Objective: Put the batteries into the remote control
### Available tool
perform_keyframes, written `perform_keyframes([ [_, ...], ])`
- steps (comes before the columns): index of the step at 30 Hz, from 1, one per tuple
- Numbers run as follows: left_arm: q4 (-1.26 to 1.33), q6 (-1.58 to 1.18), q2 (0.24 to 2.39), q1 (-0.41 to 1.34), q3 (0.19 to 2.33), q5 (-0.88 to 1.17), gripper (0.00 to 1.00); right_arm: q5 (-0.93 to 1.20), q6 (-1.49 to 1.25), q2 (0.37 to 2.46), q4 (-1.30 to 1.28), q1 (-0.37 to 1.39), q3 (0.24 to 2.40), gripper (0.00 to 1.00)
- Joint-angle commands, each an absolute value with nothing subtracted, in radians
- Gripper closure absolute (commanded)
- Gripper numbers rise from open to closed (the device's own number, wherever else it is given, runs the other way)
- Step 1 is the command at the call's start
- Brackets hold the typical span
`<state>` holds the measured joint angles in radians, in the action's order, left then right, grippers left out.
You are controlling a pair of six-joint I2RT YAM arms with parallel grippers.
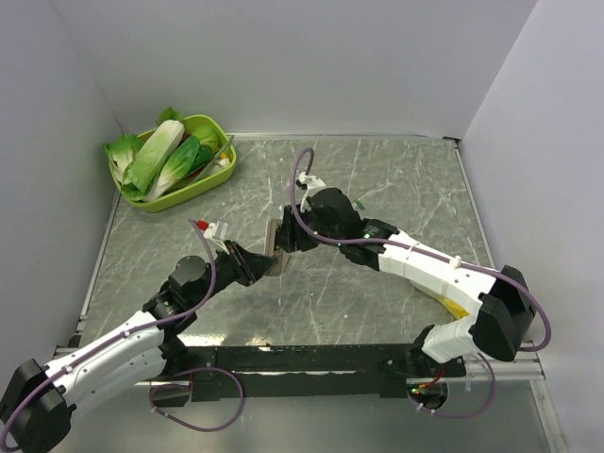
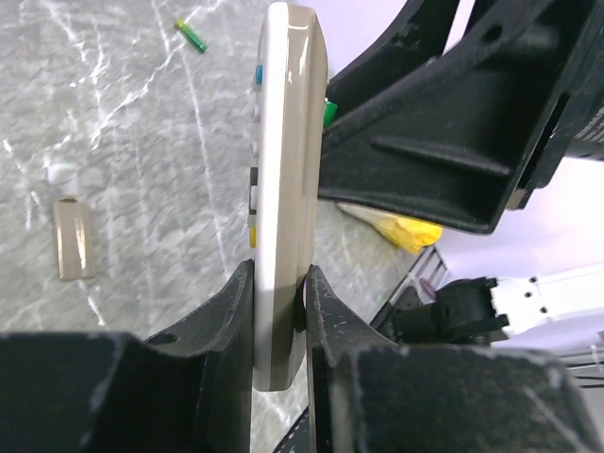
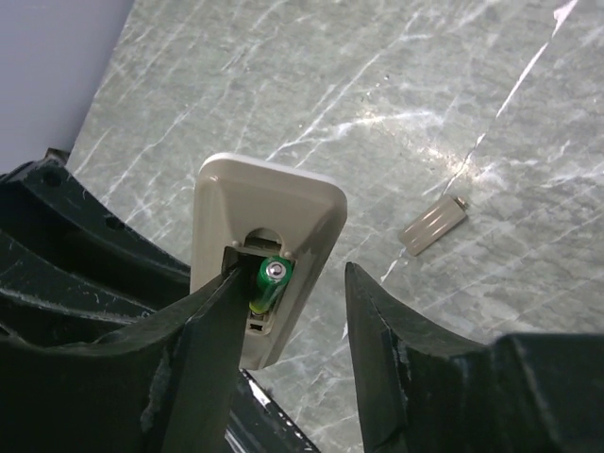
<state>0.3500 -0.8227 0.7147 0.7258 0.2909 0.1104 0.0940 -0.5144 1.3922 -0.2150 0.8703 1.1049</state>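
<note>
My left gripper [image 2: 278, 278] is shut on the lower end of the remote control [image 2: 288, 142] and holds it upright on edge above the table; it also shows in the top view [image 1: 276, 247]. In the right wrist view the remote's grey back [image 3: 264, 203] faces me with its compartment open. One green battery [image 3: 269, 281] sits tilted in the compartment. My right gripper [image 3: 295, 276] is open, with its left finger [image 3: 222, 302] against that battery. A second green battery [image 2: 192, 36] lies on the table. The grey battery cover [image 3: 433, 226] lies loose on the table.
A green basket [image 1: 225, 170] of leafy vegetables stands at the back left. A yellow object [image 2: 401, 229] lies under the right arm near the front right. Grey walls close off the table on three sides.
</note>
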Motion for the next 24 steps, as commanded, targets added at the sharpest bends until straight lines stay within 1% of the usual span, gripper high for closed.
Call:
perform_keyframes([
  [1,0.496,-0.854,0.719,0.732,0.322,0.158,0.99,0.175,-0.479,1.350,-0.215,0.877,1.138,0.44],
  [2,0.492,-0.856,0.724,0.730,0.324,0.158,0.99,0.175,-0.471,1.347,-0.218,0.879,1.144,0.41],
  [8,0.482,-0.871,0.739,0.732,0.316,0.147,0.99,0.192,-0.460,1.321,-0.219,0.879,1.147,0.38],
  [11,0.472,-0.871,0.741,0.730,0.316,0.140,0.99,0.202,-0.446,1.305,-0.222,0.881,1.150,0.32],
  [13,0.472,-0.871,0.741,0.732,0.314,0.140,0.99,0.209,-0.439,1.292,-0.233,0.879,1.157,0.32],
  [17,0.474,-0.873,0.739,0.730,0.310,0.138,0.99,0.212,-0.414,1.264,-0.264,0.879,1.173,0.24],
  [18,0.472,-0.874,0.736,0.730,0.310,0.138,0.99,0.213,-0.410,1.252,-0.268,0.876,1.177,0.24],
  [20,0.479,-0.876,0.733,0.727,0.307,0.140,0.99,0.235,-0.414,1.236,-0.282,0.862,1.186,0.21],
  [24,0.492,-0.876,0.723,0.719,0.304,0.153,0.99,0.291,-0.459,1.181,-0.250,0.804,1.164,0.19],
])
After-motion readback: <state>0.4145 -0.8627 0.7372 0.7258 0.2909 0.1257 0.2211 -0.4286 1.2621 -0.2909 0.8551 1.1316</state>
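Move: My left hand still grips the remote by its near end, with the battery bay facing my right hand. The tilted green battery in it is about 5 cm ahead, 2 cm right and 2 cm above my left hand. From my right hand, its fingers part-open around it, that battery is roughly 1 cm ahead, 1 cm left and 1 cm below. The loose battery on the table lies some 15 cm ahead of my right hand, 18 cm right and 20 cm down. I spread my right fingers wider from around the battery and ease that hand back and right about a centimetre, then lift it clear of the remote, some 5 cm up in all and nearly 3 cm back, turning slightly counter-clockwise. My left hand keeps its grip on the remote and rises about 1 cm. ##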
